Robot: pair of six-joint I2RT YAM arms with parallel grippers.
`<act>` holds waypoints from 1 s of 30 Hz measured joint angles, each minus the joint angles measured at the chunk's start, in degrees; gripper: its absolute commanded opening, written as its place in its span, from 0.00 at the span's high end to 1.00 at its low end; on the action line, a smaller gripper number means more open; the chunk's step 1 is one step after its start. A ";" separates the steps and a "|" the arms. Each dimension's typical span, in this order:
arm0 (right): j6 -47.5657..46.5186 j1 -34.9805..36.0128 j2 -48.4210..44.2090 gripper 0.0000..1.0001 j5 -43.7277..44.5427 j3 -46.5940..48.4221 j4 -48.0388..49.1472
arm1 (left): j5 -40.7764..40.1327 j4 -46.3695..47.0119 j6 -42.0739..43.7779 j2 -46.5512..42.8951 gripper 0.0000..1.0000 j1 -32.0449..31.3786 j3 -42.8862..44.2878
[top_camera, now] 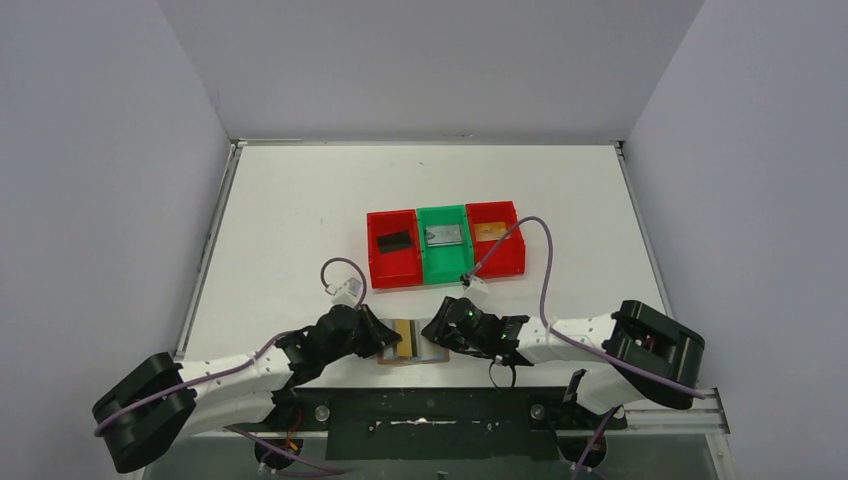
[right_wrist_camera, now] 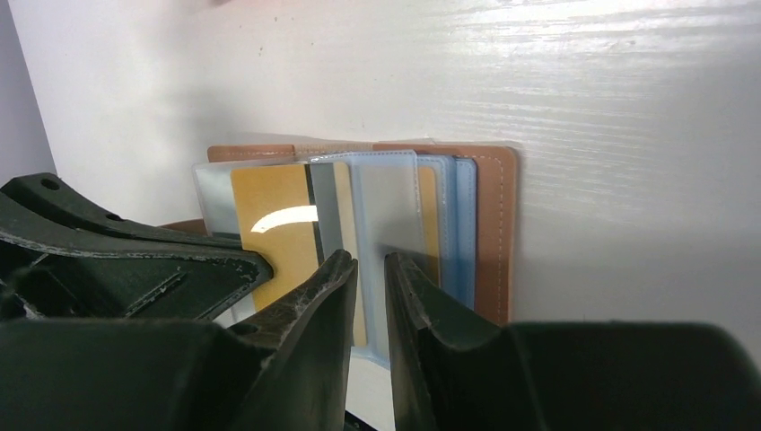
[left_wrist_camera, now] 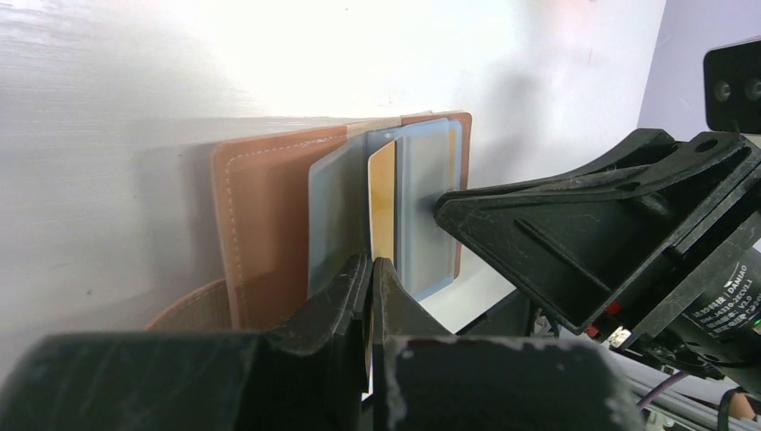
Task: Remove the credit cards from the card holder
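The tan-brown card holder [top_camera: 408, 340] lies open at the near edge of the table, its leather cover [left_wrist_camera: 269, 224] flat and its clear sleeves fanned up. My left gripper [left_wrist_camera: 372, 262] is shut on the near edge of a gold credit card [left_wrist_camera: 383, 206] that stands in a sleeve. In the right wrist view that gold card [right_wrist_camera: 274, 233] shows its face. My right gripper [right_wrist_camera: 370, 259] has its jaws a narrow gap apart, tips at a clear sleeve [right_wrist_camera: 386, 206]. Another gold card [right_wrist_camera: 429, 224] sits behind that sleeve.
Three bins stand in a row beyond the holder. The left red bin [top_camera: 392, 270] holds a black card [top_camera: 395, 240]. The green bin [top_camera: 444, 268] holds a silver-grey card [top_camera: 444, 236]. The right red bin [top_camera: 497, 262] holds a tan card [top_camera: 490, 231]. The right gripper's body [left_wrist_camera: 610, 224] crowds the left wrist view.
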 measured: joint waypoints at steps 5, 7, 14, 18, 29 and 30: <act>-0.15 0.00 -1.22 0.78 0.70 0.00 -2.14 | -0.46 -4.87 2.29 -2.80 1.00 0.52 0.94; -0.31 0.00 -1.51 0.77 0.94 0.02 -2.51 | -0.59 -6.67 3.21 -3.41 1.00 0.70 1.66; -3.02 0.00 -6.23 0.72 3.43 -0.24 -7.23 | -1.27 -11.04 6.60 -4.81 1.00 1.16 4.17; -4.00 0.00 -14.99 0.47 7.63 -1.14 -9.57 | -2.08 -12.83 7.74 -6.29 1.00 1.20 4.92; -11.63 -3.52 -32.26 0.32 16.13 -3.72 -12.24 | -4.15 -19.02 11.45 -9.22 1.00 2.01 9.60; -12.74 -3.96 -32.44 0.32 16.06 -4.11 -11.91 | -4.35 -20.24 11.98 -9.22 1.00 2.10 10.40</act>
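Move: The gold card is already pinched by its left edge in my left hand, its middle about 2 cm to the right and level with the fingers. The open card holder's middle is 4 cm to the right of them and 1 cm lower; the left red tray is some 21 cm ahead and 1 cm left, the green tray as far ahead and 11 cm right. From my right hand, over the right-hand sleeve, the card is about 4 cm left, the holder's middle 2 cm left and 1 cm down. I keep my left fingers shut on the gold card, draw it left about 1 cm out of its sleeve, then lift it some 4 cm and a little forward, fingertips tipping up about 10 degrees. My right hand eases off to the right, then rises quickly about 10 cm, rightward and somewhat forward, away from the holder, tilting up and opening its fingers. ##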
